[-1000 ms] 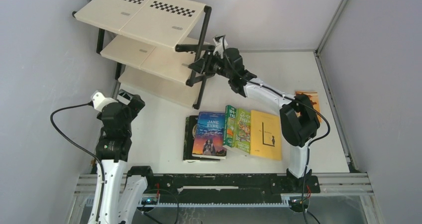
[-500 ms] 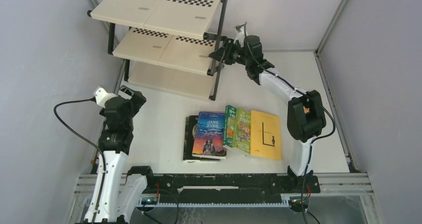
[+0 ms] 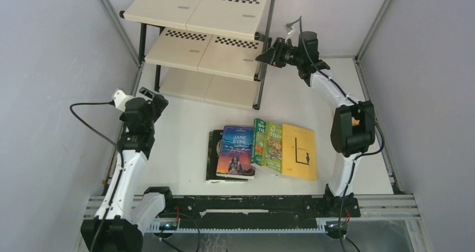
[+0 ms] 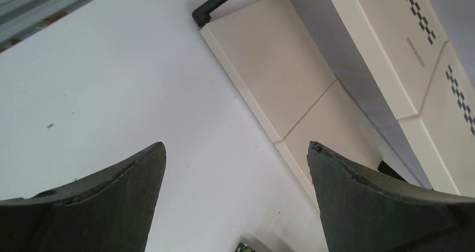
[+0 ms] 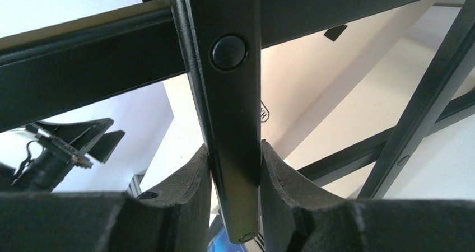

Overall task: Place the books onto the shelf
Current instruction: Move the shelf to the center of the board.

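Note:
The shelf (image 3: 196, 5), cream boards with black checker strips on a black frame, stands at the back left of the table. My right gripper (image 3: 268, 55) is shut on its right front post (image 5: 227, 95), which fills the gap between the pads of the right gripper (image 5: 235, 151). Several books lie side by side in front of the arms: a black one (image 3: 212, 154), blue "Jane Eyre" (image 3: 236, 151), two green ones (image 3: 268, 144) and a yellow one (image 3: 299, 151). My left gripper (image 3: 152, 96) is open and empty left of the shelf; in its wrist view the left gripper (image 4: 235, 145) faces the bottom board (image 4: 280, 67).
Grey walls close in the table on the left, back and right. A black rail (image 3: 252, 204) runs along the near edge between the arm bases. The shelf's lowest board sits close to the table top.
The right gripper, holding the post, has swung the shelf back and to the right so it stands squarer to the back wall. The left arm has reached a little forward and right.

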Controlling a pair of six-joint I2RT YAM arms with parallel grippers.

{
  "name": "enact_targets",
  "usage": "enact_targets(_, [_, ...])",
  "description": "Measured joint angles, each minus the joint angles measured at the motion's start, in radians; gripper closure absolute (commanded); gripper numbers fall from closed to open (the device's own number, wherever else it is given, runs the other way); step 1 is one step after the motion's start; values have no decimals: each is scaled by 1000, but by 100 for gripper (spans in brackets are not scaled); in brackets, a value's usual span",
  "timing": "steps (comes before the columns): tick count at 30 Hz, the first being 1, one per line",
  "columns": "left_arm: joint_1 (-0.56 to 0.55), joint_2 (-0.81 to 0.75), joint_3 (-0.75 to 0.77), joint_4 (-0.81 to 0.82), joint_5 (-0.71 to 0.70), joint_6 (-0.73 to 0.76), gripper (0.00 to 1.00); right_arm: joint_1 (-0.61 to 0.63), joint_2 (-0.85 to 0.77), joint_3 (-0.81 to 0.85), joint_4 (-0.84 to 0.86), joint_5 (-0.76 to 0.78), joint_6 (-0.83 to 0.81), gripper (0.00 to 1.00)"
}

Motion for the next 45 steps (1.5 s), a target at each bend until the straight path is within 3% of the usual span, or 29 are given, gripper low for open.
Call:
enact_targets(8, [1,155,3,128,47,-79,0,-120,-11,15,-87,-103,-38,95])
enact_targets(17, [-6,332,14,396,142,-232,0,-239,-26,32,-197,-207,-100,95])
enact_targets(29, [-57,584,221,641,239,-308,0,-380,35,181,-339,-309,-153,93])
enact_targets(33, [-58,669,331,642,260,-270,0,-383,54,182,-341,-323,-159,93])
enact_targets(45, [-61,889,648,492,266,50,0,-385,72,187,-335,-345,-161,92])
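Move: The right hand already grips the shelf's right frame; the shelf's middle lies about 21 cm to its left and 2 cm ahead, near its height. Jane Eyre is some 31 cm back and 16 cm left of that hand, the yellow book 31 cm back and 9 cm right, both about 26 cm below. From the open left hand, the shelf's left frame lies about 16 cm straight ahead, roughly level in height. Right hand drags gripped shelf about 17 cm right; open left reaches 24 cm forward towards its left frame. ##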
